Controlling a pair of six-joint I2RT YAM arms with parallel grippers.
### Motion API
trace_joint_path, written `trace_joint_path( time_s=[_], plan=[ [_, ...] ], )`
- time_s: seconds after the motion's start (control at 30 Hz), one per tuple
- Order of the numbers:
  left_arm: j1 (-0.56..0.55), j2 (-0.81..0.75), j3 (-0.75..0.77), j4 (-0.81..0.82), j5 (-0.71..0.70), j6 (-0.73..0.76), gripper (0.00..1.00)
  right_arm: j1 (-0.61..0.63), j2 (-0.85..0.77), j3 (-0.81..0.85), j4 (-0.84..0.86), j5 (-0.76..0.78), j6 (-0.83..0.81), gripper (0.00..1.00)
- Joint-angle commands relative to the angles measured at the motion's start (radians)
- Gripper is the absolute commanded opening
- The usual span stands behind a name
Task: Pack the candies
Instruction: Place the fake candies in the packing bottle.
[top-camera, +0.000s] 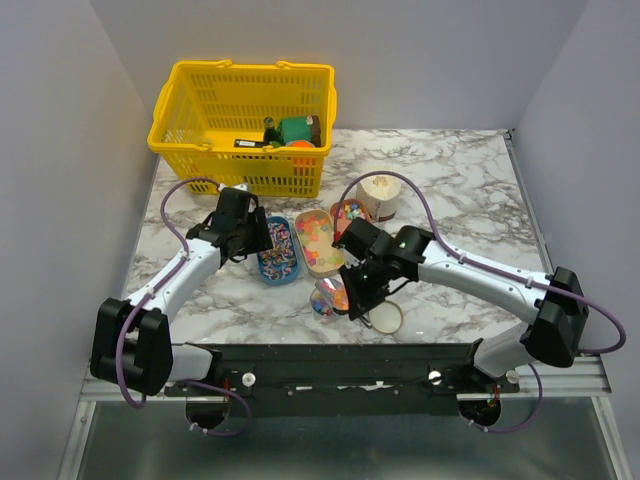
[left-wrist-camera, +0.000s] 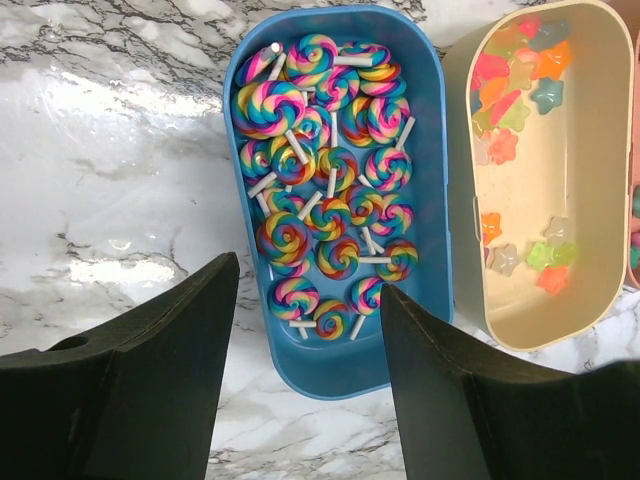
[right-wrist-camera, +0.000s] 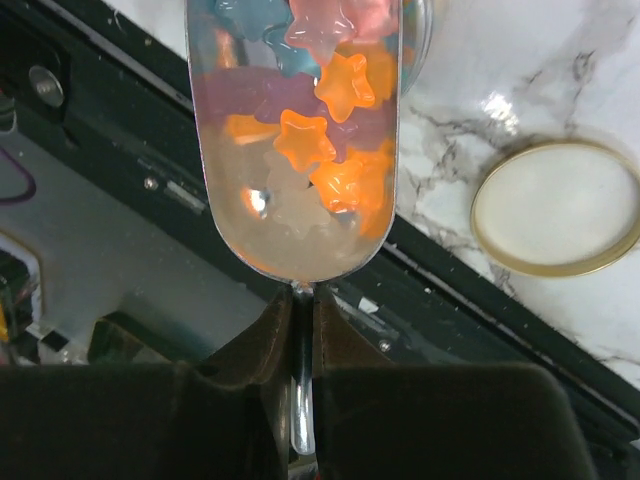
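My right gripper (right-wrist-camera: 302, 295) is shut on the thin handle of a metal scoop (right-wrist-camera: 250, 200). The scoop holds star-shaped candies (right-wrist-camera: 303, 140) in orange, pink, blue and white, and hangs over the table, just in from the near edge (top-camera: 330, 297). My left gripper (left-wrist-camera: 308, 275) stands open just above the near end of a blue oval tray (left-wrist-camera: 432, 150) filled with swirled lollipop candies (left-wrist-camera: 320, 190). Nothing is between its fingers. Beside it, a cream oval tray (left-wrist-camera: 585, 210) holds more star candies (left-wrist-camera: 510, 90). A third tray (top-camera: 347, 213) with candies lies to the right.
A round cream lid (right-wrist-camera: 555, 208) lies on the marble near the scoop. A cream jar (top-camera: 380, 195) stands behind the trays. The yellow basket (top-camera: 200, 120) with goods sits at the back left. A black rail (top-camera: 330, 360) runs along the near edge.
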Motion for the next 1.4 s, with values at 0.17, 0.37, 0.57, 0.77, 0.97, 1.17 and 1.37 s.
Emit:
trace_joint_path(
  time_s=[0.17, 0.37, 0.57, 0.77, 0.97, 1.17, 1.37],
  plan=[
    [0.004, -0.033, -0.015, 0.023, -0.022, 0.016, 0.70, 0.005, -0.043, -0.071, -0.052, -0.169, 0.053, 0.01],
    [0.004, -0.037, -0.018, 0.022, -0.025, 0.017, 0.70, 0.005, -0.005, -0.057, -0.078, -0.206, 0.073, 0.01],
    [0.004, -0.042, -0.019, 0.023, -0.027, 0.016, 0.70, 0.003, 0.029, -0.075, -0.062, -0.302, 0.144, 0.01],
    [0.004, -0.050, -0.022, 0.023, -0.033, 0.016, 0.70, -0.027, 0.037, -0.095, -0.045, -0.397, 0.194, 0.01],
    [0.004, -0.056, -0.024, 0.022, -0.039, 0.017, 0.70, -0.081, 0.040, -0.100, -0.040, -0.500, 0.236, 0.01],
    [0.004, -0.057, -0.024, 0.023, -0.041, 0.020, 0.70, -0.118, 0.043, -0.111, -0.029, -0.583, 0.279, 0.01],
    [0.006, -0.063, -0.022, 0.023, -0.042, 0.019, 0.71, -0.136, 0.023, -0.135, 0.020, -0.681, 0.352, 0.01]
  ],
)
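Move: The right hand holds the loaded scoop by its handle. The packing bottle's middle is about 4 cm ahead of that hand, 6 cm to its left and 9 cm below. The lid lies some 7 cm to the hand's right, 2 cm ahead, on the table; the cream tray's middle is about 18 cm ahead and 8 cm left. From the left hand the bottle is roughly 13 cm back and 14 cm right, slightly lower. Back towards the base, about 6 cm, goes the right hand, still gripping the scoop handle, while the wrist tips the scoop's open end forward and down over the bottle. The tilting goes on once the drawing back has stopped, to nearly 40 degrees in all, as the hand rises some 3 cm to pour. ##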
